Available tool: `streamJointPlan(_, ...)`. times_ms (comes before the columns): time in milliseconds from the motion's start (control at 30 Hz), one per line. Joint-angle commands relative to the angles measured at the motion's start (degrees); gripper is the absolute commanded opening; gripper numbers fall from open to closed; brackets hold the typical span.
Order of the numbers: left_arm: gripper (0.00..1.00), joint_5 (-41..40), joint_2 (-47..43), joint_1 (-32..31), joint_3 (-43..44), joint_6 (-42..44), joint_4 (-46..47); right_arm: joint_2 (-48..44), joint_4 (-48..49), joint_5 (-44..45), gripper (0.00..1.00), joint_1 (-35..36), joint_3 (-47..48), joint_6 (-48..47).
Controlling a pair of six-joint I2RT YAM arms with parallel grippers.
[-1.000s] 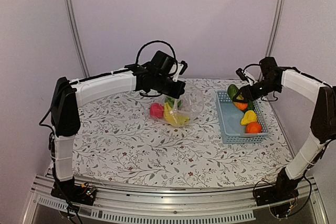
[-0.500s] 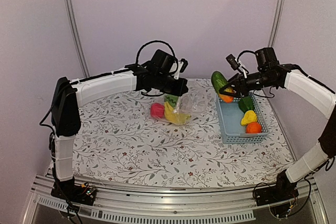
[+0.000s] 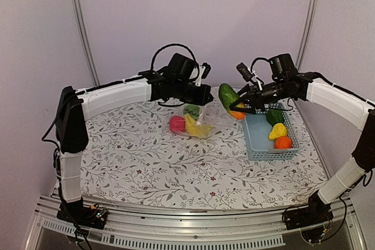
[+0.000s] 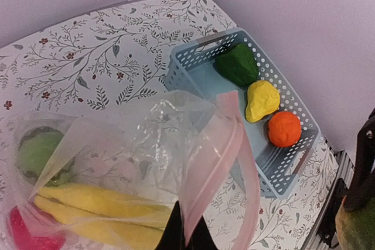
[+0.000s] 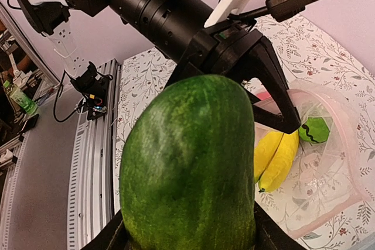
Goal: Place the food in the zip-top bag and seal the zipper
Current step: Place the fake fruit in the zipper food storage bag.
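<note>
The clear zip-top bag (image 3: 208,116) hangs open over the table's back middle. My left gripper (image 3: 202,95) is shut on its pink-tinted mouth strip, the zipper (image 4: 212,162). Inside the bag lie yellow bananas (image 4: 99,200), a red piece (image 3: 175,123) and a green piece (image 4: 38,151). My right gripper (image 3: 238,107) is shut on a large green piece with an orange underside (image 3: 228,97), held in the air just right of the bag's mouth. In the right wrist view this green piece (image 5: 193,162) fills the frame, with the bag (image 5: 328,174) beyond it.
A light-blue slotted basket (image 3: 272,156) stands at the right, holding a dark green piece (image 4: 237,65), a yellow piece (image 4: 261,100) and an orange piece (image 4: 284,128). The table has a floral cloth; walls close off the back and right.
My right gripper has lifted the green-and-orange piece out of the basket and carried it left toward the bag's mouth. My left gripper has raised the bag slightly.
</note>
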Motion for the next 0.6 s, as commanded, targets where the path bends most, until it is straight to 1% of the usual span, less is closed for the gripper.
streamJointPlan(0, 0.0, 1.48, -5.13, -1.19, -0.26, -1.06, 1.78, -3.39, 10.67, -3.01, 0.48, 0.53, -3.23, 0.26)
streamJointPlan(167, 0.0, 1.48, -6.8, -1.15, -0.36, -0.87, 1.42, -4.8, 16.32, -1.79, 0.5, 0.54, -2.93, 2.46)
streamJointPlan(500, 0.0, 1.92, -6.02, -1.02, -0.37, -0.37, 0.38, -0.43, 25.4, -0.7, 0.53, 0.6, -3.21, 7.31)
streamJointPlan(567, 0.0, 1.79, -5.7, -0.89, -0.14, -0.12, 0.09, 0.48, 26.35, -0.01, 0.58, 0.62, -2.94, 8.37)
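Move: The right hand holds the green-and-orange mango. The open bag mouth is about 9 cm farther out, 8 cm left and 13 cm below it; the basket is some 14 cm right, 6 cm ahead and well below. From the left hand, pinching the rim, the mouth's middle is about 4 cm right, 1 cm ahead and 8 cm down, the bagged bananas 4 cm left, level fore and aft, 18 cm down, and the mango roughly 11 cm right, 9 cm back and 5 cm up. Keep the left fingers shut on the bag rim and raise it about 6 cm, easing slightly back, then hold it there. Lift the right gripper some 5 cm alongside, drifting forward late in the rise, with the mango still gripped beside the mouth; tip its fingers up a little and roll its forward side up, about 15 degrees. ##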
